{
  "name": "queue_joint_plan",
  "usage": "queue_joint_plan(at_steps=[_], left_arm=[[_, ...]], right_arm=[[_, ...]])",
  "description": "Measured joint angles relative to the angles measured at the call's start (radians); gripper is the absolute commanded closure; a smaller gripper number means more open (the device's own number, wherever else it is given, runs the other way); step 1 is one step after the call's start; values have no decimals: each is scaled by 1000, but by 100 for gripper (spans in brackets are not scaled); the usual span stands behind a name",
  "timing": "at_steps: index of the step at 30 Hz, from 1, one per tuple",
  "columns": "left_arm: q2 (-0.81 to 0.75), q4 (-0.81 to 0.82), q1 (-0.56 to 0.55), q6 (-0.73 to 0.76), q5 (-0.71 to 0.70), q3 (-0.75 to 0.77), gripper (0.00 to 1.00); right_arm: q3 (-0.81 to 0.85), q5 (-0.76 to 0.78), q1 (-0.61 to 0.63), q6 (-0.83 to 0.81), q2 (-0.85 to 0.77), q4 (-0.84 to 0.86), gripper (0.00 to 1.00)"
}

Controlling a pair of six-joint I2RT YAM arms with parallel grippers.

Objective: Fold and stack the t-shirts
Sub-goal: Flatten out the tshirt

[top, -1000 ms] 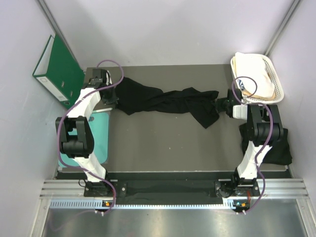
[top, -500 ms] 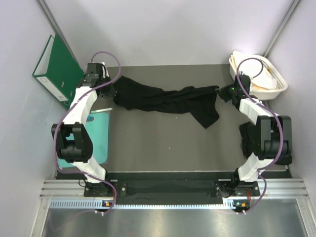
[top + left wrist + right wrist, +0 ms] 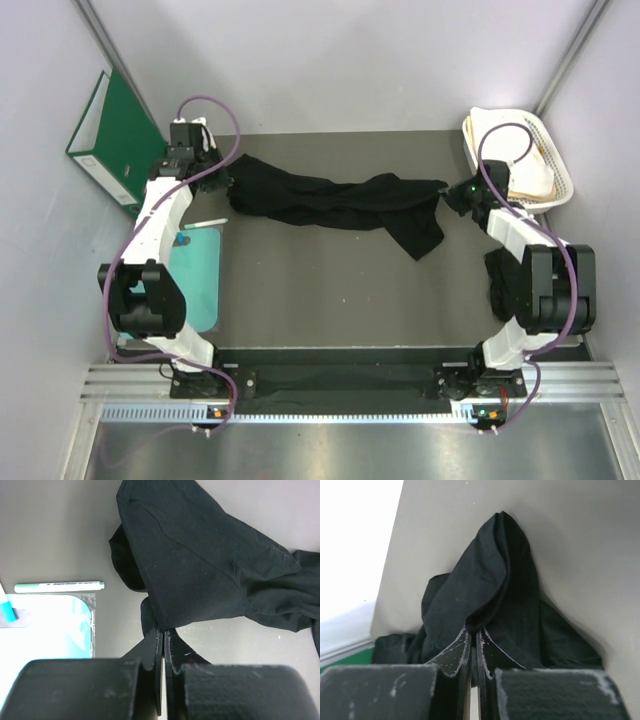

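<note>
A black t-shirt hangs stretched between my two grippers across the far half of the table, bunched, with a flap drooping at its right part. My left gripper is shut on its left end; in the left wrist view the jaws pinch the cloth. My right gripper is shut on its right end; in the right wrist view the jaws pinch a fold of the cloth. A second black t-shirt lies crumpled at the right edge, partly hidden by the right arm.
A white basket with cream cloth stands at the far right corner. A green binder leans at the far left. A teal mat lies at the left, with a green-capped marker beside it. A black frame lies along the near edge.
Both grippers have moved up, holding the shirt's ends. The shirt has been drawn straighter and a little higher.
</note>
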Motion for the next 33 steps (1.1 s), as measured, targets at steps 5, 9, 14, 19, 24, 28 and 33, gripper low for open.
queue_joint_plan(at_steps=[5, 9, 14, 19, 24, 28, 33], left_arm=[[-19, -18, 0, -4, 0, 40, 100], [-37, -18, -1, -21, 2, 121, 100], [-114, -14, -1, -50, 2, 191, 100], [-209, -6, -5, -54, 1, 244, 100], [-326, -3, -8, -38, -4, 262, 100], [-400, -9, -9, -25, -3, 299, 100], [-494, -18, -21, 1, -10, 360, 100]], right_arm=[[110, 5, 16, -116, -7, -92, 100], [285, 24, 65, -269, -48, -179, 100], [486, 90, 166, -493, -169, -274, 100], [546, 175, 263, -676, -369, -351, 100], [540, 254, 311, -763, -575, -419, 100], [541, 291, 315, -797, -706, -444, 100], [587, 303, 316, -812, -821, -486, 100]])
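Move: Both shut grippers already hold the bunched black t-shirt by its ends. Its middle lies about 5 cm ahead of the left hand, 23 cm to its right and 19 below; from the right hand, roughly 3 cm ahead, 22 left and 11 below. The white pen is level with the left hand, some 9 cm to its left. The white basket stands about 12 cm ahead of the right hand and 18 to its right. Hoist the t-shirt by both held ends, fast and still gripping, rising and then drawing back: the left gripper up some 33 cm and back about 14, the right up about 43 and back 25, with a brief leftward swing that it undoes. Tip both grippers' fingers upward by around 50 degrees, and roll the right one so that its right side rises. ##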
